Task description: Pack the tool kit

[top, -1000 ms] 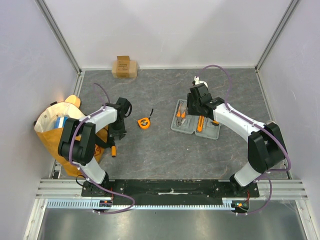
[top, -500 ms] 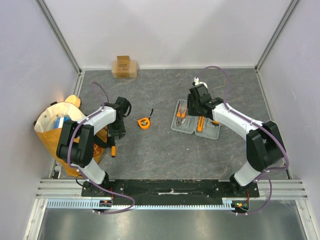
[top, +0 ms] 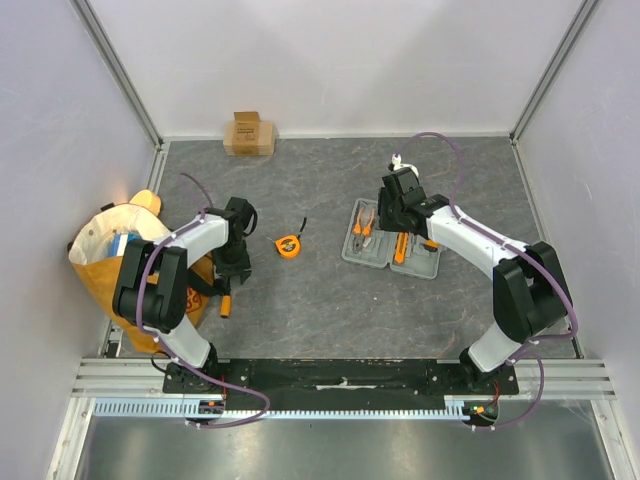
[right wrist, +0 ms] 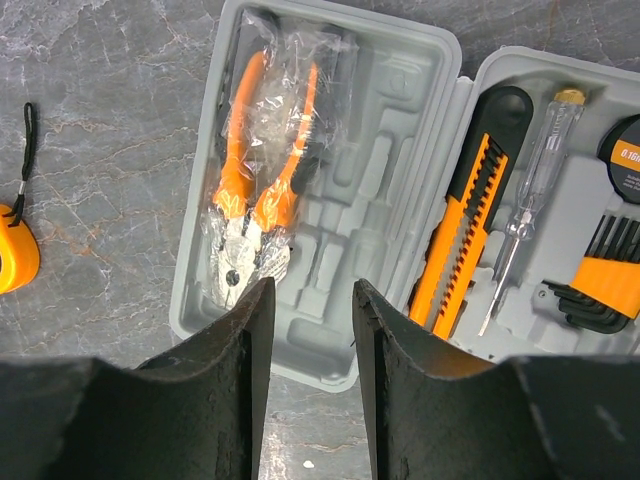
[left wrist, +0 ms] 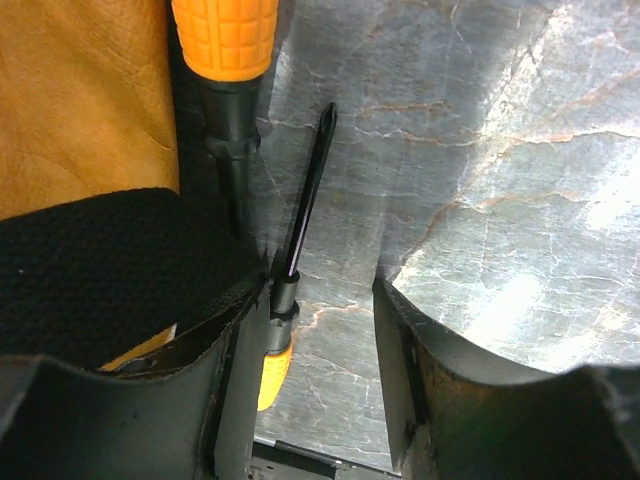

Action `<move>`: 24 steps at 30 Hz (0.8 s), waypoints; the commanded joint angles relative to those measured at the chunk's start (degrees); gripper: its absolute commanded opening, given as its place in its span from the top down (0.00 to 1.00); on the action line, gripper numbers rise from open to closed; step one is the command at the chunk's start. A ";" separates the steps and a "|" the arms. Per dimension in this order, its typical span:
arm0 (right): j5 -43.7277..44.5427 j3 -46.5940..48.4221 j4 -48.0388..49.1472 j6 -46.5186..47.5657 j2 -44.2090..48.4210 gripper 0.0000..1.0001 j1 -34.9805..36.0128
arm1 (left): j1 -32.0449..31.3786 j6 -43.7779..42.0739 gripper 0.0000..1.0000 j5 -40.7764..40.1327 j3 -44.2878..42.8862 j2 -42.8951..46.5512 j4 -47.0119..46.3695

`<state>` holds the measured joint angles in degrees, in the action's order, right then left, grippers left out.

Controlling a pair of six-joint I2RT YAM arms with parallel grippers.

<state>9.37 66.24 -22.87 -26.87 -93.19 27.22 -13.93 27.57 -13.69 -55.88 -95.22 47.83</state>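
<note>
The tool kit's grey case (top: 390, 250) lies open right of centre. It holds plastic-wrapped pliers (right wrist: 260, 180), an orange utility knife (right wrist: 462, 235), a clear tester screwdriver (right wrist: 530, 190) and hex keys (right wrist: 605, 268). My right gripper (right wrist: 310, 290) hovers open over the case's left half (right wrist: 345, 210), holding nothing. An orange tape measure (top: 287, 245) sits on the table between the arms. My left gripper (left wrist: 322, 290) is open, low over the table beside the yellow bag. A thin screwdriver (left wrist: 305, 200) lies along its left finger's inner face. A second, orange-handled screwdriver (left wrist: 225, 40) lies just ahead.
The yellow-orange bag (top: 110, 265) with its black strap (left wrist: 100, 260) presses against my left gripper's left side. A small cardboard box (top: 248, 133) stands at the back wall. White walls close in the grey table on three sides.
My left gripper has slid a little toward the near edge and its jaws have spread wider. The right arm has barely shifted over the case.
</note>
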 commanded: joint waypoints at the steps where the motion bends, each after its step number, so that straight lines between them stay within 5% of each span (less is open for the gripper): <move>1: 0.74 0.12 1.08 0.77 0.11 0.57 -0.42 | 1.89 1.96 0.46 5.77 1.30 0.56 -1.16; 14: 1.18 -0.67 0.90 0.42 0.90 0.58 -0.77 | 3.12 0.55 0.67 13.08 2.18 1.80 -2.92; 24: 1.71 -1.46 0.90 -0.11 1.87 0.59 -0.94 | 1.54 -0.33 0.98 15.19 -1.51 -1.19 -3.89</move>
<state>9.63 65.25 -22.92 -26.83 -93.17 26.52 -11.73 27.49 -0.69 -54.50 -94.41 45.41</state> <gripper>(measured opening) 0.412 0.053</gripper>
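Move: The screwdriver with its handle toward the base lies on the table just beneath the left hand. Its middle is about 2 cm back, 1 cm left and 1 cm below, and its shaft lies between the open fingers, close by the left one. A second screwdriver lies some 4 cm ahead and 3 cm left, the bag strap level and about 6 cm left, and the tape measure 8 cm ahead and 13 cm right. From the right hand the near screwdriver is about 35 cm left, 14 cm back and 9 cm below. The left hand's fingers close from half open to nearly shut and pinch the screwdriver's shaft just ahead of its collar, while the hand slides about 3 cm to the right, away from the bag strap and the second screwdriver, staying low over the table. The wrist rolls some 13 degrees meanwhile, so the fingers end pointing straight down. ##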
